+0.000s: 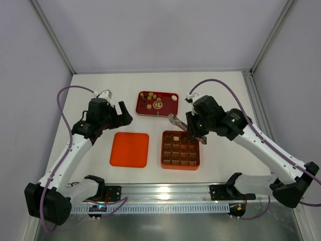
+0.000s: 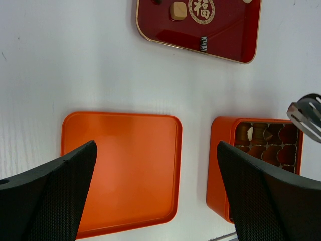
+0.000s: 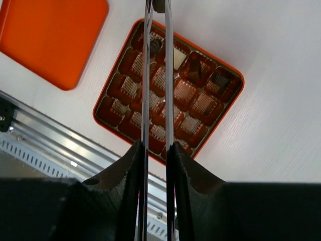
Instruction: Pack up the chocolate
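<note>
The orange gridded box (image 1: 180,162) holds chocolate in its far row: a cream-white piece (image 3: 179,56) and dark pieces (image 3: 198,68). More chocolate (image 1: 150,98) lies on the red tray (image 1: 168,109); the left wrist view shows a tan piece (image 2: 177,10) and a striped one (image 2: 203,43). My right gripper (image 1: 194,132) (image 3: 155,145) is shut on the metal tweezers (image 3: 144,90), whose tips (image 1: 172,118) hang just above the box's far left corner. A small dark thing (image 3: 159,5) sits between the tines. My left gripper (image 1: 123,113) (image 2: 156,145) is open and empty above the table.
The flat orange lid (image 1: 130,149) (image 2: 120,165) lies left of the box (image 2: 220,165). A metal rail (image 1: 165,192) (image 3: 45,130) runs along the table's near edge. White walls close in the table at the back and sides.
</note>
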`<state>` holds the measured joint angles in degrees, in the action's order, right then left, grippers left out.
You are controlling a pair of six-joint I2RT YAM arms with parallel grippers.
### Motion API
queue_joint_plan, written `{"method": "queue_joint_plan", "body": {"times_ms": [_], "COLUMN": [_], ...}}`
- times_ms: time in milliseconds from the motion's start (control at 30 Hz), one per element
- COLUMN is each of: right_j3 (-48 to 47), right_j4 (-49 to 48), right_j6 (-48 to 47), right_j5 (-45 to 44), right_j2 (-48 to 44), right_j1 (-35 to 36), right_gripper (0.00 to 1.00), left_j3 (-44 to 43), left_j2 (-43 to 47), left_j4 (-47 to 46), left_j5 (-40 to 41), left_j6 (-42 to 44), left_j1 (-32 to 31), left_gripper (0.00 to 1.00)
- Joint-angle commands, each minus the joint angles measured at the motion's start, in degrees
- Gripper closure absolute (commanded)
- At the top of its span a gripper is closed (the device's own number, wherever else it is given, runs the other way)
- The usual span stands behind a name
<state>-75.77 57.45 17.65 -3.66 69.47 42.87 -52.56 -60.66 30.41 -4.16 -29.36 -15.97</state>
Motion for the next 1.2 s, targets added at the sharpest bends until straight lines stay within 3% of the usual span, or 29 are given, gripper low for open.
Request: {"method": "queue_joint_plan", "body": {"times_ms": [0, 367, 1167], "right_j3": [2.9, 8.1, 11.9], "right_j4": [0.6, 0.0, -3.4], "right_j6": [4.6, 10.4, 12.5], "right_j5": [0.5, -0.9, -2.5], "right_j2": [-5.0, -8.0, -5.0], "right_j1": [2.1, 10.5, 14.9], "right_gripper": [0.71, 0.71, 0.67], "left_j3": [0.0, 0.0, 0.0], "left_j2": [0.5, 0.6, 0.5], "left_j4": [-1.3, -1.3, -1.2], "left_j5": [-0.4, -0.2, 0.1], "left_j6": [0.5, 0.5, 0.6], "left_j1": [0.1, 0.1, 0.1], "left_gripper": [0.0, 0.0, 0.0]}}
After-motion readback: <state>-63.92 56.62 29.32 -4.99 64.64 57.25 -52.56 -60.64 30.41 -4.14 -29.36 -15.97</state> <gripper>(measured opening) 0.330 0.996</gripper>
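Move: The right hand still grips the tongs, a chocolate between their tips. The goal compartment, leftmost in the box's second row, lies about 4 cm ahead, 9 cm left and 15 cm below. Directly beyond it by 4 cm sits the dark chocolate; the white chocolate is 4 cm beyond and 4 cm right of it. The orange tray lies 16 cm to its left, about level with it. From the left hand that compartment is some 18 cm right, 4 cm back and 11 cm below. Draw the right gripper back about 8 cm, quickly at first, then ease it down some 5 cm with a little drift left, so the tong tips come over the box and down to its left column, second row. Tip the fingers about 10 degrees further down on the way, and keep the gripper closed on the tongs. ##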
